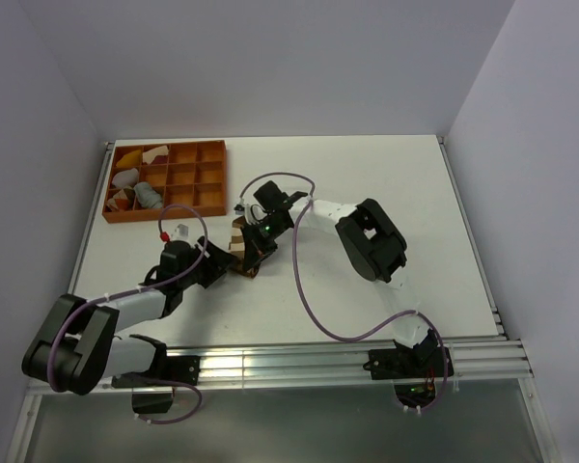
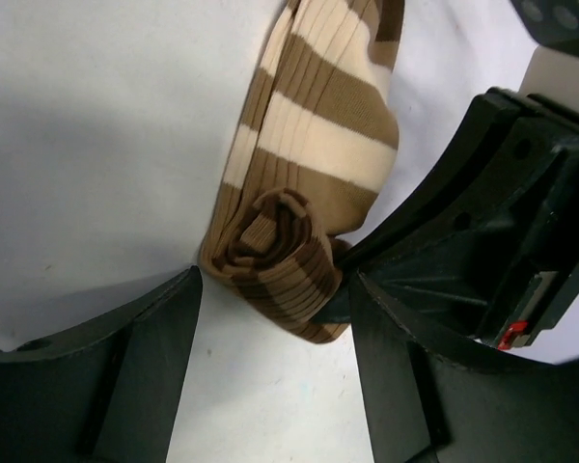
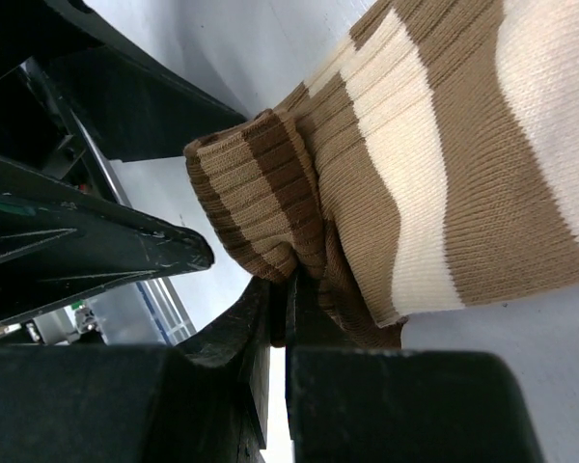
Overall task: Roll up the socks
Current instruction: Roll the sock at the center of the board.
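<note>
A brown sock with white stripes (image 2: 309, 125) lies on the white table, its near end wound into a small roll (image 2: 275, 256). My left gripper (image 2: 273, 289) is open, one finger on each side of the roll and close to it. My right gripper (image 3: 289, 280) is shut on the rolled end of the brown sock (image 3: 270, 203), pinching it from the side. From above, both grippers meet at the sock (image 1: 239, 236) in the middle of the table: the left gripper (image 1: 227, 262) and the right gripper (image 1: 250, 257). A grey fabric bundle (image 1: 147, 195) lies in the tray; I cannot tell whether it is the grey sock.
An orange compartment tray (image 1: 188, 176) stands at the back left, holding several fabric pieces in its left cells. The right arm's purple cable (image 1: 304, 289) loops over the table between the arms. Walls close in the table on three sides.
</note>
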Motion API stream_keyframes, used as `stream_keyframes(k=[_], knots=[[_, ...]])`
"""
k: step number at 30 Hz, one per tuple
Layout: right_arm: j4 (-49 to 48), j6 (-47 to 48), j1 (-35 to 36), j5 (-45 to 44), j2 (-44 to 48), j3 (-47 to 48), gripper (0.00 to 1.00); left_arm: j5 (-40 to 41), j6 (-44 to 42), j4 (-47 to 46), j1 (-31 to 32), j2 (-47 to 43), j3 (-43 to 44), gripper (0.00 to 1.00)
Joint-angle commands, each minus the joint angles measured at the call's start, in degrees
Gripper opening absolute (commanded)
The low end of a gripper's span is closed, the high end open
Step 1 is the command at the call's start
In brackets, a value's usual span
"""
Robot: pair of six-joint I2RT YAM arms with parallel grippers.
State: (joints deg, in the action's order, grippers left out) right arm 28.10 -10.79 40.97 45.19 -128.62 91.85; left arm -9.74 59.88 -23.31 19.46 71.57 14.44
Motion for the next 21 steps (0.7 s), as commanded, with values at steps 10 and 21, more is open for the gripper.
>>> stream_keyframes(k=[10, 21], knots=[[0.91, -0.29, -0.28, -9.50, -3.92, -4.57, 0.00, 4.90, 2.53, -1.57, 0.84, 6.47, 0.59, 0.56], [-9.28, -7.05, -2.21, -11.61, 1.61, -14.94, 0.00, 2.97, -2.83, -0.42, 2.42, 20.27, 13.85, 0.40]])
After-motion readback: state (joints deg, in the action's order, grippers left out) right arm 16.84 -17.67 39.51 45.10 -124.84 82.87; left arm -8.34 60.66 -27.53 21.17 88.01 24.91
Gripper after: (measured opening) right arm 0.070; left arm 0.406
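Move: The roll at the sock's near end is about 4 cm ahead of the left hand, 3 cm to its right and 1 cm lower, already held by the right hand's shut fingertips, roughly 1 cm to the left of the right hand's pinch point. The flat striped part lies some 5 cm beyond the roll and 1 cm farther right. The sorting box's middle is about 19 cm ahead of the left hand and 14 cm to its left. Forward and to the right, the left hand reaches about 5 cm to the roll, easing down a centimetre and closing from wide to under half open before the quicker last stretch, so its two fingers end astride the roll and touching it. The right hand keeps its pinch almost in place, beginning a slight clockwise turn and a shift of under 1 cm rightward at the end. ##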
